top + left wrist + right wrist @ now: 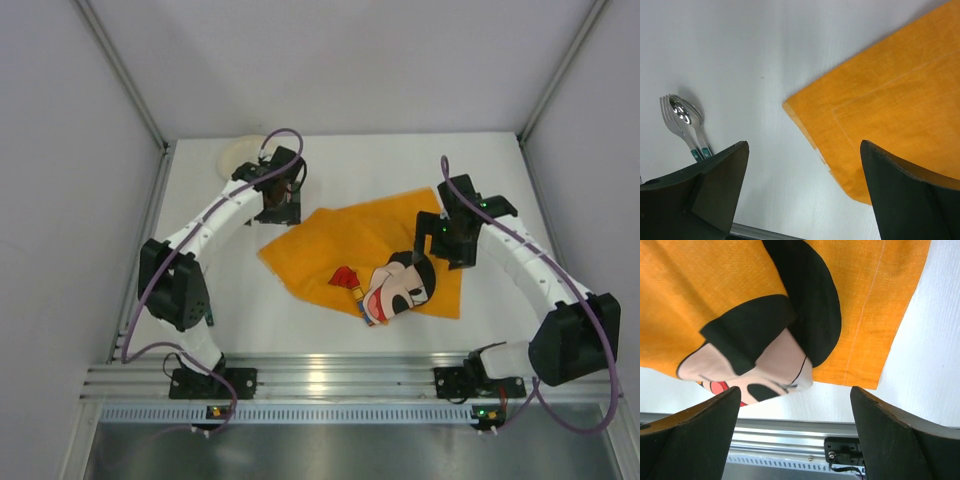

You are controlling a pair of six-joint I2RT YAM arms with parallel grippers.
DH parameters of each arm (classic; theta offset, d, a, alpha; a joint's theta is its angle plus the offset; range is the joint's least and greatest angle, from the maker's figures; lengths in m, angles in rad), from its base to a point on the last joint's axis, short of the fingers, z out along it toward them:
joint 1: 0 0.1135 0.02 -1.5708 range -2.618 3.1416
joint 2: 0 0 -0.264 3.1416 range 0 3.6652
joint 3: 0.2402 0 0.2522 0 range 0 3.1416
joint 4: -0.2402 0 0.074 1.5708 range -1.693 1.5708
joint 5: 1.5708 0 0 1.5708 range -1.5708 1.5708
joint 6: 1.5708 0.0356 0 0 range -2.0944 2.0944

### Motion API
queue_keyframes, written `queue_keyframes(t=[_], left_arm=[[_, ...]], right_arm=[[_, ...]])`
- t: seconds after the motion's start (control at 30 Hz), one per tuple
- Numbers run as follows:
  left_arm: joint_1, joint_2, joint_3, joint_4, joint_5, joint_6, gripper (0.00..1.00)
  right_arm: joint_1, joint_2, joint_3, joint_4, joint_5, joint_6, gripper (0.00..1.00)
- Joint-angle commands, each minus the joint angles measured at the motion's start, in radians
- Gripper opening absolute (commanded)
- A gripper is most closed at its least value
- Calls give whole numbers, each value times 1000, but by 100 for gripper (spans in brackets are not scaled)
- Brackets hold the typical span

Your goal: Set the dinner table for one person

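The dinner table (345, 165) is a white top with an orange Mickey Mouse cloth (345, 240) lying flat and askew on its middle. My left gripper (280, 205) hovers open at the cloth's far left corner (805, 112). In the left wrist view the left gripper (804, 150) has bare table between its fingers. My right gripper (447, 243) is open over the cloth's right side. In the right wrist view the right gripper (796, 392) holds nothing, with the Mickey face (765, 365) and the cloth's near edge under it. A fork and spoon (684, 122) lie side by side left of the cloth.
A cream plate (240, 152) sits at the table's far left, partly behind the left arm. Metal rails (330, 380) run along the near edge with both arm bases bolted there. Grey walls close in the left, right and back sides.
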Motion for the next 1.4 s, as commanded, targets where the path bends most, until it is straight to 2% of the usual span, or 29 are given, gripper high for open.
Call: queue_keyframes(t=[0.0,0.13,0.23,0.37,0.7,0.97,1.03,1.07,1.13,1.17,1.2,1.27,1.3,1.33,1.37], left_arm=[[-39,-117,6,-37,67,-37,98],[-119,-211,-60,42,260,-75,93],[-182,-257,-172,79,326,-118,91],[-248,-289,-392,211,419,-154,84],[-285,-243,-563,383,454,-252,93],[-286,-88,-530,437,434,-263,90],[-286,-33,-513,435,434,-254,84],[-288,-19,-497,437,434,-249,71],[-286,16,-481,428,402,-235,59],[-286,22,-470,421,394,-229,50],[-285,30,-465,402,377,-211,36],[-285,22,-459,379,351,-189,21],[-283,4,-459,343,316,-159,5],[-285,-7,-459,322,297,-142,0],[-283,-19,-459,291,276,-123,0]], right_arm=[[5,-40,-5,-6,-17,29,91],[13,-43,-19,2,-20,45,91],[17,-43,-25,4,-17,52,91],[17,-29,-40,7,-17,50,91],[22,37,13,4,-23,41,91],[24,20,-8,-13,-6,26,91],[25,18,-13,-18,-2,18,91],[22,18,-14,-21,4,16,91],[22,18,-13,-25,9,9,91],[24,18,-13,-27,12,9,91],[24,17,-11,-27,10,7,91],[22,20,-10,-27,10,0,91],[22,26,-10,-26,12,0,91],[24,31,-8,-24,12,-5,91],[22,35,-8,-22,12,-7,91]])
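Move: The orange napkin's middle lies about 22 cm to the right of my left hand, 3 cm back and 14 cm below. Its near-left edge, where I will grip, is some 13 cm back, 12 cm right and 14 cm below. The red cup stands about 11 cm ahead, the plate 24 cm ahead and 12 cm left, the cutlery 13 cm back and 18 cm left. From my right hand the napkin's middle is about 7 cm ahead, 14 cm left and 12 cm below. I swing my open left hand back and to the right over the napkin's left part, rising slightly at first, then sink to its near-left edge, about 13 cm lower than I began, tilting the fingers some 25 degrees until they point nearly straight down. There I shut them and pinch the cloth. My right hand, open, sinks about 2 cm above its end. ##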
